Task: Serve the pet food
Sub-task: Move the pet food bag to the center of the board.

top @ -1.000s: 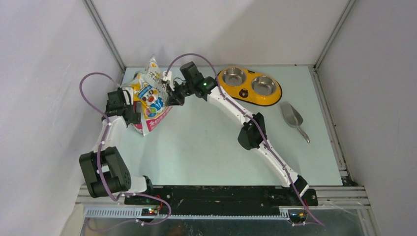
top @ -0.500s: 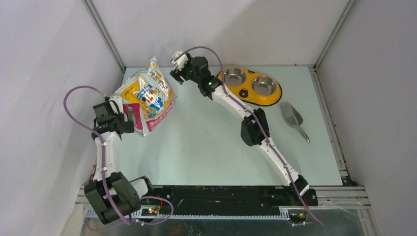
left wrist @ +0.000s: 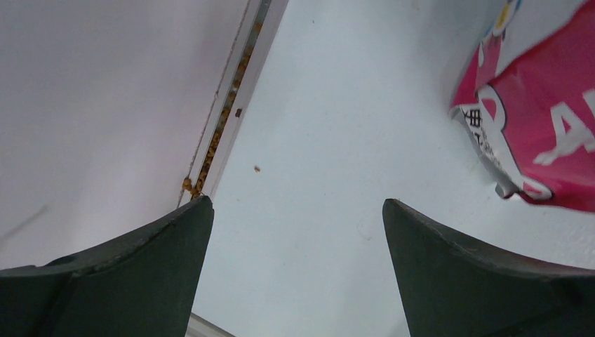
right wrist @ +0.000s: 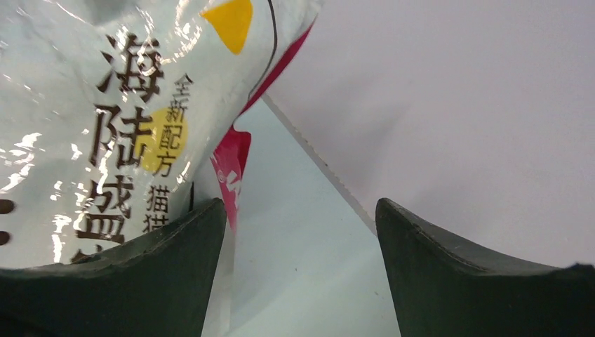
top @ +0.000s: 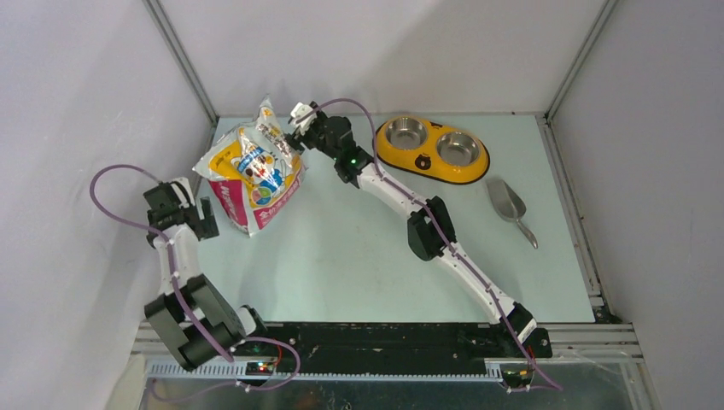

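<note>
The glossy bag (top: pixel 252 171), printed with a cartoon cat, stands tilted at the table's far left. The pet food is hidden inside it. My right gripper (top: pixel 297 128) hovers open at the bag's upper right corner. In the right wrist view its left finger (right wrist: pixel 140 267) is right beside the bag (right wrist: pixel 105 126), and nothing lies between the fingers of this gripper (right wrist: pixel 299 200). My left gripper (top: pixel 201 219) is open to the left of the bag, apart from it. The left wrist view has bare table between the fingers of the left gripper (left wrist: pixel 296 200) and the bag's pink bottom (left wrist: pixel 540 140) at the upper right.
A yellow double-bowl feeder (top: pixel 423 161) with two steel bowls sits at the far middle-right. A grey metal scoop (top: pixel 510 205) lies to the right of it. The left wall runs close to the left arm, and small brown bits (left wrist: pixel 189 184) lie in the seam at its foot.
My right gripper has opened and let go of the bag, lifting to its upper right corner. The left arm has drawn back to the left, away from the bag.
</note>
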Robot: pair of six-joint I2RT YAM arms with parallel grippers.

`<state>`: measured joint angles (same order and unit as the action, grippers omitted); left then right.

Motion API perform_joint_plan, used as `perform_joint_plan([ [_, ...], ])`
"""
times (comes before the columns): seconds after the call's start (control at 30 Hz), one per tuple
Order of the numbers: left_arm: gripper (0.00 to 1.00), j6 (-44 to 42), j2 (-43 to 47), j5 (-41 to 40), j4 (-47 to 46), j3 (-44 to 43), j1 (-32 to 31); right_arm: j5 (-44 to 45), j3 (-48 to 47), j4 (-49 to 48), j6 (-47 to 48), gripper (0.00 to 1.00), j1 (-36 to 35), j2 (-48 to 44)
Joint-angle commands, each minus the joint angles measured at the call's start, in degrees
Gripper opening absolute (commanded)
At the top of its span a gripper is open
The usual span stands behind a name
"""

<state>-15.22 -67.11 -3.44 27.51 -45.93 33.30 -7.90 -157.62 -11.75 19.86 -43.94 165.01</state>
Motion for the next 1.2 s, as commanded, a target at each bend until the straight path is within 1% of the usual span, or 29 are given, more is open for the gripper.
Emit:
perform_joint_plan([
  [0.0, 0.98, 4.83, -4.69, -1.20, -4.20, -5.26, 0.19, -8.97, -5.23, 4.00, -3.92, 0.81, -0.23, 0.26],
  [0.13, 0.98, 7.71, -12.00, -2.02, -4.61, -9.94, -1.66, -13.71, -6.38, 7.70, -4.87, 0.80, 0.25, 0.40],
  [0.3, 0.98, 9.06, -17.63, -5.52, -4.86, -13.99, -7.93, -19.37, -7.56, 12.43, -5.58, 0.79, 0.75, 0.88],
  [0.4, 0.98, 10.54, -20.99, -6.28, -4.00, -16.96, -9.92, -22.15, -8.01, 15.46, -6.79, 0.79, 1.02, 1.01],
  [0.6, 0.98, 9.78, -24.42, -6.21, -3.42, -19.48, -13.28, -31.95, -9.73, 18.33, -10.77, 0.79, 1.93, 1.30],
  [0.73, 0.98, 9.16, -25.92, -4.63, -3.26, -20.86, -14.96, -37.43, -10.76, 19.06, -13.11, 0.79, 2.24, 1.83],
  [0.97, 0.98, 7.19, -27.51, -1.71, -2.00, -24.70, -17.63, -44.77, -10.80, 18.19, -18.70, 0.79, 3.54, 2.00],
  [1.17, 0.98, 5.43, -31.38, -1.81, -0.09, -29.41, -22.43, -47.97, -10.04, 17.36, -22.60, 0.79, 4.94, 1.94],
])
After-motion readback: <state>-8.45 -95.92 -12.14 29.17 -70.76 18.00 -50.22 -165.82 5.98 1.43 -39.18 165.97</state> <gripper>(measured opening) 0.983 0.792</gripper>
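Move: The pet food bag stands near the far left corner. Its middle lies roughly 14 cm ahead of the left hand and 17 cm to that hand's right, a little lower than the fingers. From the right hand, the same bag is about 15 cm back, 12 cm to the left and some 10 cm lower. The yellow bowl tray lies about 34 cm to the right hand's right and 4 cm nearer the base. The pet food bag is closed in on from both sides by open hands. The left hand runs about 13 cm forward, bowing slightly left before coming back right, until its right finger bears on the bag's left side. The right hand draws back about 9 cm beside the bag's top, turning counter-clockwise and tipping downward so its still-open fingers face the bag. ##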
